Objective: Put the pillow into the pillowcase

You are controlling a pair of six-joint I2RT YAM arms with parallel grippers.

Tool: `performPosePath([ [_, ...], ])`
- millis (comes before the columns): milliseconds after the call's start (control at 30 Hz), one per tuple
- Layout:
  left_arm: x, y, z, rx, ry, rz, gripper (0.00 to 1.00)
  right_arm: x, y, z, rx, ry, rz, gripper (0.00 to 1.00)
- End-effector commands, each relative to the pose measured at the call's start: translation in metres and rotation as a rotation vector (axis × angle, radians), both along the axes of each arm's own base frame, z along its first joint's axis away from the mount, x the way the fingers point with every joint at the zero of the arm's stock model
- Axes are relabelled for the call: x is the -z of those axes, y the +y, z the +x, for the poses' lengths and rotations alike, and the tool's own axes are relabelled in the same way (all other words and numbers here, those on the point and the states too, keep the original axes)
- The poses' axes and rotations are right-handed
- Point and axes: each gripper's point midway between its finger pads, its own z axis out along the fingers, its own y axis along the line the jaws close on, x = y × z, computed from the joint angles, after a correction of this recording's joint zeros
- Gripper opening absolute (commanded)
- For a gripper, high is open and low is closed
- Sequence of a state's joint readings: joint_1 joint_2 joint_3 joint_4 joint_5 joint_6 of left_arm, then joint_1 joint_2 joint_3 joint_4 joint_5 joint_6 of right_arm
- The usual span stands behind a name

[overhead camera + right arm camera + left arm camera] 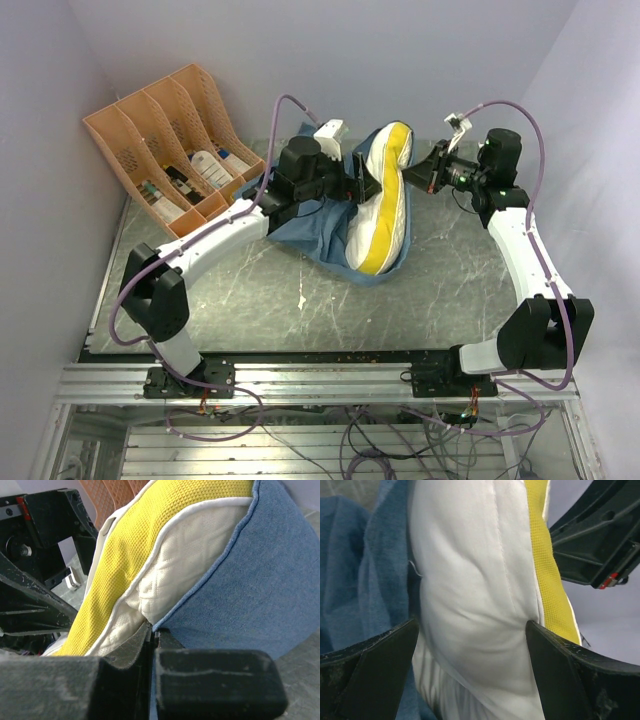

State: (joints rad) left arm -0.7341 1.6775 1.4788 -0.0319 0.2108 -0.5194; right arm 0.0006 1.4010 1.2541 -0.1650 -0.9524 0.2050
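The cream-white pillow (pixel 385 195) with its yellow band stands on edge at the back middle of the table, its lower part sitting in the blue pillowcase (pixel 305 230). My left gripper (pixel 360 180) is open against the pillow's left face. In the left wrist view the white pillow (pixel 475 580) bulges between the wide-apart fingers (pixel 370 675), with the pillowcase (pixel 365 580) to the left. My right gripper (pixel 420 172) is shut on the pillowcase hem (pixel 165 622). The blue cloth (pixel 260 590) wraps the quilted pillow (pixel 190 555) from the right.
An orange slotted file organiser (pixel 170 150) with several bottles stands at the back left. Purple-grey walls close in on three sides. The grey marbled table (pixel 300 300) ends at a metal rail (pixel 320 380) by the arm bases.
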Motion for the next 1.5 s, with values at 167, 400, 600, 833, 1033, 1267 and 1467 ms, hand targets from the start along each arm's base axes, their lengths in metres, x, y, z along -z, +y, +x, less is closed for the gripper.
performPosePath([
  [167,-0.032,-0.013,-0.031,0.144,-0.022,-0.178,0.99,-0.002,0.005,-0.006,-0.016,-0.049,-0.043,0.00],
  [400,-0.033,-0.021,-0.039,0.195,0.006,-0.252,0.99,0.001,0.011,-0.008,-0.030,-0.038,-0.043,0.00],
  [600,-0.016,-0.031,-0.037,0.173,0.022,-0.189,0.99,0.004,0.015,-0.011,-0.041,-0.032,-0.051,0.00],
  [833,0.037,-0.017,-0.007,-0.011,0.066,0.047,0.22,0.006,0.019,-0.014,-0.062,-0.037,-0.071,0.00],
  [1033,0.078,0.034,0.029,-0.158,0.143,0.087,0.07,0.003,0.005,-0.018,-0.009,-0.095,-0.163,0.31],
  [1267,0.080,0.030,0.032,-0.136,0.150,0.063,0.07,0.030,-0.028,-0.009,0.176,-0.044,-0.316,0.54],
  [1467,0.079,0.011,0.026,-0.057,0.175,0.002,0.07,0.026,-0.019,-0.024,0.133,-0.010,-0.265,0.78],
])
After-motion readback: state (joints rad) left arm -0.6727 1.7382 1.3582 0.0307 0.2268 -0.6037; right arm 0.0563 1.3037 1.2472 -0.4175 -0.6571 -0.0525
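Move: The pillow stands on edge with its yellow border up, just beyond the left hand's open fingers: its middle is about 3 cm to the right, 2 cm back and some 8 cm below. The pillowcase hem is held about 8 cm right of the left hand and 2 cm farther out, level in height; the bunched pillowcase lies roughly 8 cm left, 5 cm back and 20 cm below. From the right hand, shut on that hem, the pillow's middle lies about 5 cm left, 4 cm back, 8 cm below. The left hand, fingers wide and pointing right at the pillow, first eases back about 3 cm and a little right with a roll of some 10 degrees, then shuts on the pillow's near side beside the yellow border and takes that pinch down about 7 cm, forward and left, undoing the roll. Meanwhile the right hand keeps its grip on the pillowcase hem, sinking slightly, and late on opens to let the hem go, rolling its left side down some 15 degrees as it shifts a couple of centimetres right and down. ##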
